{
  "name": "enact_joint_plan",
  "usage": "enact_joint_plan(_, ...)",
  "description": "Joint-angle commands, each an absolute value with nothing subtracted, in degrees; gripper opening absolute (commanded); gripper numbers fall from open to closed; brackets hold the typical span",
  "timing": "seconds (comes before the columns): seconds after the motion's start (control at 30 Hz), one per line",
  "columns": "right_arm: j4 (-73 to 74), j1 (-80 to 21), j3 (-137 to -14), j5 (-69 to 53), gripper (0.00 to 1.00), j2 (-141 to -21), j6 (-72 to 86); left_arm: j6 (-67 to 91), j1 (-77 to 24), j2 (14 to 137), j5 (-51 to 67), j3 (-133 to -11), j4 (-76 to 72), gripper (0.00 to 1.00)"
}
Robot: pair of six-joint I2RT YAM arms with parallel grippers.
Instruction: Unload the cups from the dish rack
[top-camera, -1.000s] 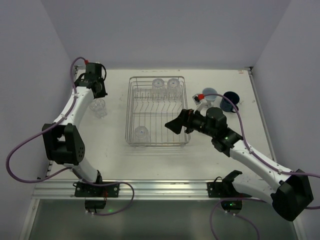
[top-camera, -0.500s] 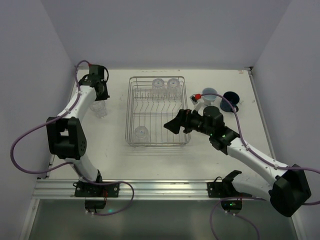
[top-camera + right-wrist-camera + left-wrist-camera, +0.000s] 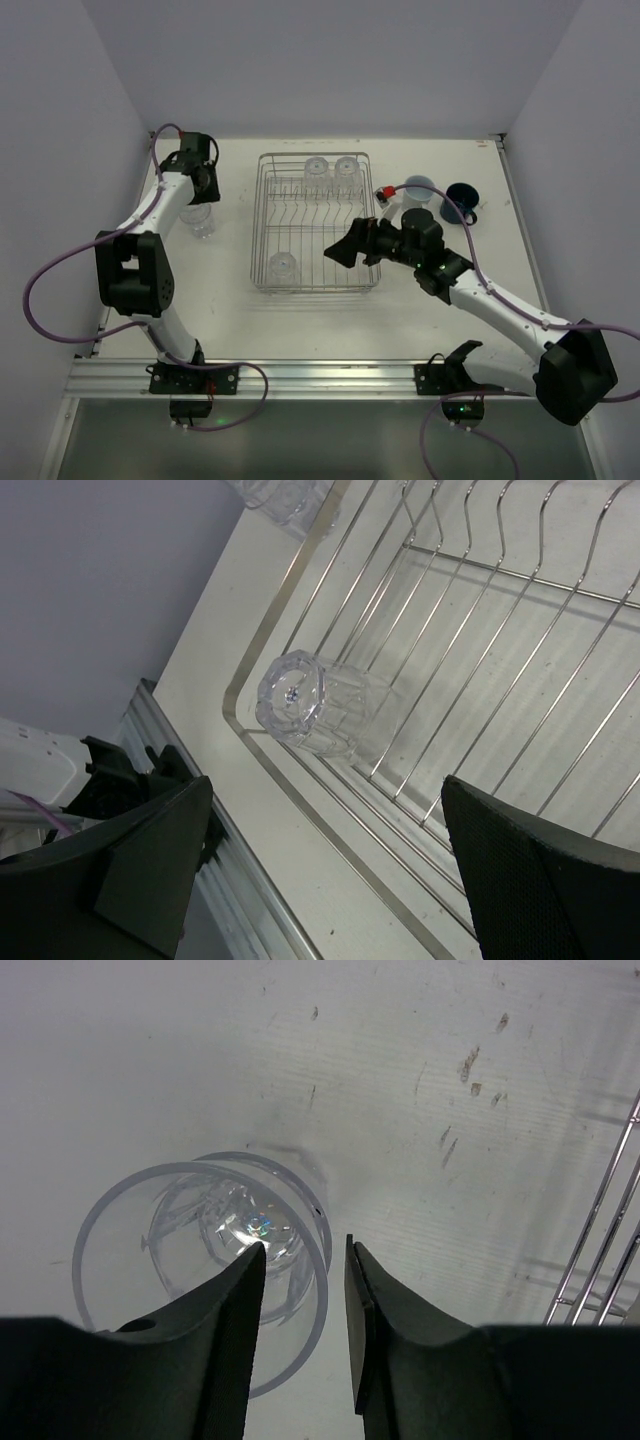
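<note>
The dish rack [image 3: 300, 215] stands mid-table with three clear ribbed cups in it: two at the back [image 3: 316, 168] [image 3: 346, 167] and one at the front left [image 3: 283, 266]. My left gripper [image 3: 201, 188] hangs over a clear tumbler [image 3: 201, 220] standing left of the rack. In the left wrist view that tumbler [image 3: 190, 1260] is seen from above, and my left gripper [image 3: 300, 1248] is open astride its rim without pinching it. My right gripper [image 3: 350, 246] hovers wide open and empty above the rack's right side. In its wrist view the front cup [image 3: 320, 705] stands upside down in the rack's corner [image 3: 250, 735].
A pale blue cup [image 3: 419, 188] and a dark blue mug [image 3: 460, 201] stand right of the rack, behind the right arm. The table's metal front rail [image 3: 190, 830] runs close to the rack's corner. Walls enclose the table on three sides.
My left gripper's jaws have parted around the tumbler's rim after being shut. The left arm moved down a little. My right gripper edged left over the rack.
</note>
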State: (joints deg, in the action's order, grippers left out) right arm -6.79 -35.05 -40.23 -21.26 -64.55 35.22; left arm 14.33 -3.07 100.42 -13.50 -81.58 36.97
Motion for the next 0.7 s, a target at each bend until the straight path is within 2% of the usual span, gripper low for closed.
enact_joint_plan(0.0, -6.4, -36.0, -43.6, -23.8, 0.99, -65.8, 32.2, 14.3, -2.6, 97.8, -13.6, -83.1, 35.8, 0.41)
enact_joint_plan(0.07, -4.1, -37.6, -45.3, -22.9, 0.99, -66.7, 29.5, 14.6, -2.6, 96.3, -12.6, -83.7, 35.6, 0.52)
enact_joint_plan(0.17, -0.3, -41.4, -48.6, -19.4, 0.99, -68.4, 24.7, 15.6, -2.6, 92.9, -9.1, -84.5, 34.2, 0.74)
enact_joint_plan(0.2, 0.3, -42.8, -49.5, -17.9, 0.99, -68.8, 23.5, 15.9, -2.7, 91.6, -8.1, -84.6, 33.5, 0.74)
enact_joint_plan(0.23, 2.8, -45.4, -50.4, -16.3, 0.99, -69.3, 22.4, 16.4, -2.7, 88.9, -5.5, -84.6, 32.9, 0.80)
enact_joint_plan(0.4, 9.0, -50.4, -58.3, -7.5, 0.99, -74.5, 18.5, 19.2, -3.1, 78.9, 5.2, -80.3, 24.9, 0.90)
enact_joint_plan(0.57, 15.5, -54.6, -67.3, 2.0, 0.99, -83.3, 17.0, 22.1, -5.3, 64.6, 13.0, -66.4, 14.4, 0.95)
enact_joint_plan(0.67, 18.4, -57.0, -72.0, 5.3, 0.99, -89.3, 16.6, 22.9, -5.5, 57.1, 13.9, -58.8, 11.2, 1.00)
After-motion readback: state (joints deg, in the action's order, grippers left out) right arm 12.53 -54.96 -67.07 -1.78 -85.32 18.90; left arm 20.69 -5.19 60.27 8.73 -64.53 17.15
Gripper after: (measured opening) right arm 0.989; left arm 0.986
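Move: The last near glass stands upside down in the rack's near left corner, about 14 cm left of the open right hand, level with it and some 14 cm lower; the two far glasses stand about 24 cm ahead of that hand, one some 7 cm to its left, the other straight ahead. The left hand's fingers straddle the rim of the stacked glass, its middle 3 cm left and 4 cm below; the near glass is 17 cm back, 22 cm right and 6 cm below. The right hand sweeps about 10 cm left across the rack towards the near glass, swinging some 3 cm back and most of the way forward again, wide open and untouching, while its wrist turns some 25 degrees so the fingers point farther down. Meanwhile the left hand opens the rest of the way, comes free of the stacked glass and climbs quickly about 20 cm, veering right and back as its fingers swing up from pointing steeply down to nearly forward. ##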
